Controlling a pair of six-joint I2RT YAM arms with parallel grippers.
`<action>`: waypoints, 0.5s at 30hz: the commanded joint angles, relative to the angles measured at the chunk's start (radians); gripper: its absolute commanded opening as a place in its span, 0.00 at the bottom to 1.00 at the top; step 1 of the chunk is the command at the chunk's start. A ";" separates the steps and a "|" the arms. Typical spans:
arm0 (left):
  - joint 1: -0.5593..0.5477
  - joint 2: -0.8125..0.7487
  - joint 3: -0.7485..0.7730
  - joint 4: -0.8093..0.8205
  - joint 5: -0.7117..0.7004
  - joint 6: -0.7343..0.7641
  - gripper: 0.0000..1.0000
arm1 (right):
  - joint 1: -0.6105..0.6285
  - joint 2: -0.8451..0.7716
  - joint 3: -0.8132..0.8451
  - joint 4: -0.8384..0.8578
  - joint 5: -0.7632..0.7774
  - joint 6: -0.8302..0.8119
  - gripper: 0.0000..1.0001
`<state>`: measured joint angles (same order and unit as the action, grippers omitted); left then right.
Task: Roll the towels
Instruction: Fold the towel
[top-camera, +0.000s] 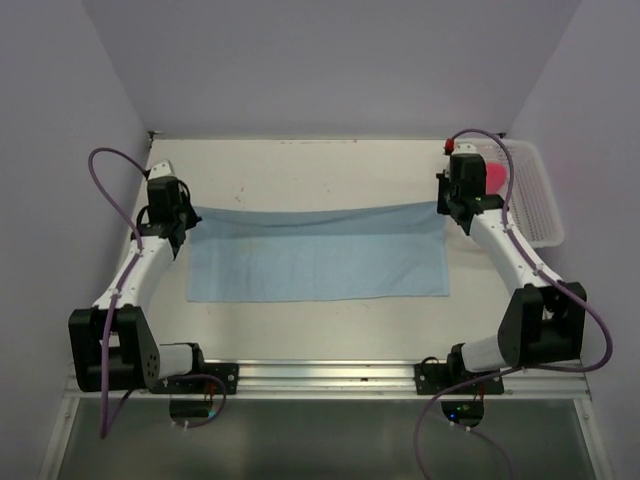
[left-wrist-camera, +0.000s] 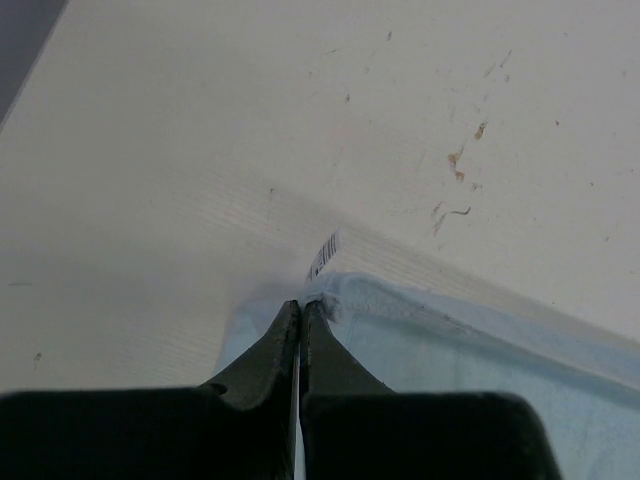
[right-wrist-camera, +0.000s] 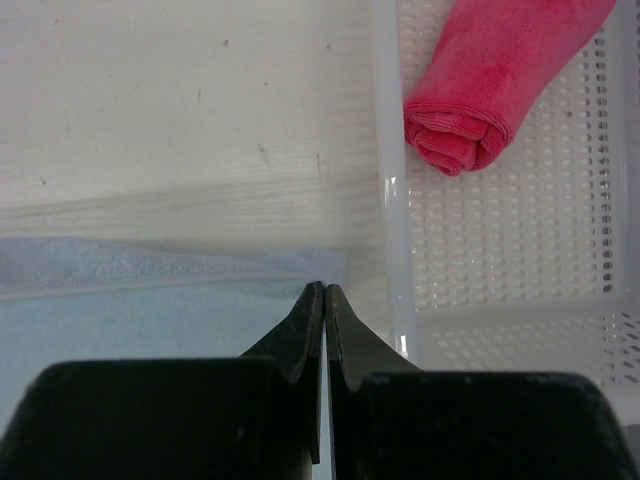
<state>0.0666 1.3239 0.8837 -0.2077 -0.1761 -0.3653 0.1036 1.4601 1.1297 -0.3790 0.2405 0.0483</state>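
Note:
The light blue towel (top-camera: 318, 255) lies across the middle of the table, its far edge held up by both grippers. My left gripper (top-camera: 178, 238) is at its far left corner, jaws shut on the bunched corner (left-wrist-camera: 301, 305), where a small white label (left-wrist-camera: 323, 257) sticks out. At the far right corner my right gripper (top-camera: 455, 215) is shut the same way on the blue cloth (right-wrist-camera: 324, 288). The towel's far edge (right-wrist-camera: 120, 270) shows a narrow folded band. The red-pink towel (right-wrist-camera: 500, 70) lies rolled up inside the white basket (right-wrist-camera: 500, 300).
The white mesh basket (top-camera: 535, 200) stands at the table's far right, close beside my right gripper. Its rim (right-wrist-camera: 390, 190) is just right of the fingertips. Small stains (left-wrist-camera: 458, 160) mark the table beyond the towel's left corner. Walls enclose the table on three sides.

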 joint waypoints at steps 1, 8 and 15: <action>0.012 -0.104 -0.063 0.025 -0.030 -0.018 0.00 | -0.007 -0.087 -0.047 -0.029 0.002 -0.005 0.00; 0.012 -0.202 -0.152 0.039 -0.026 0.037 0.00 | -0.005 -0.210 -0.130 -0.063 -0.040 0.024 0.00; 0.012 -0.308 -0.244 0.080 -0.029 0.097 0.00 | -0.005 -0.259 -0.200 -0.103 -0.023 0.061 0.00</action>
<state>0.0673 1.0618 0.6598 -0.1967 -0.1867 -0.3191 0.1036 1.2308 0.9447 -0.4541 0.2142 0.0822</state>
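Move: Each hand still pinches one end of the light-blue towel's raised edge. The towel's near left corner lies flat some 18 cm back from the left hand, level sideways and about 9 cm below. The near right corner is about 20 cm back from the right hand, straight behind and 10 cm below. From the right hand the basket's middle is roughly 19 cm right and 8 cm ahead, with the red rolled towel about 14 cm right and 12 cm ahead. Keeping their pinch on both ends of the raised edge, the two hands draw it straight back together towards the near edge lying on the table, about 5.5 cm with the left and 6 cm with the right. The right hand lifts about a centimetre early on, then sinks nearly 2 cm; the left does the same more faintly. The fingers stay shut and the wrists hardly turn. ##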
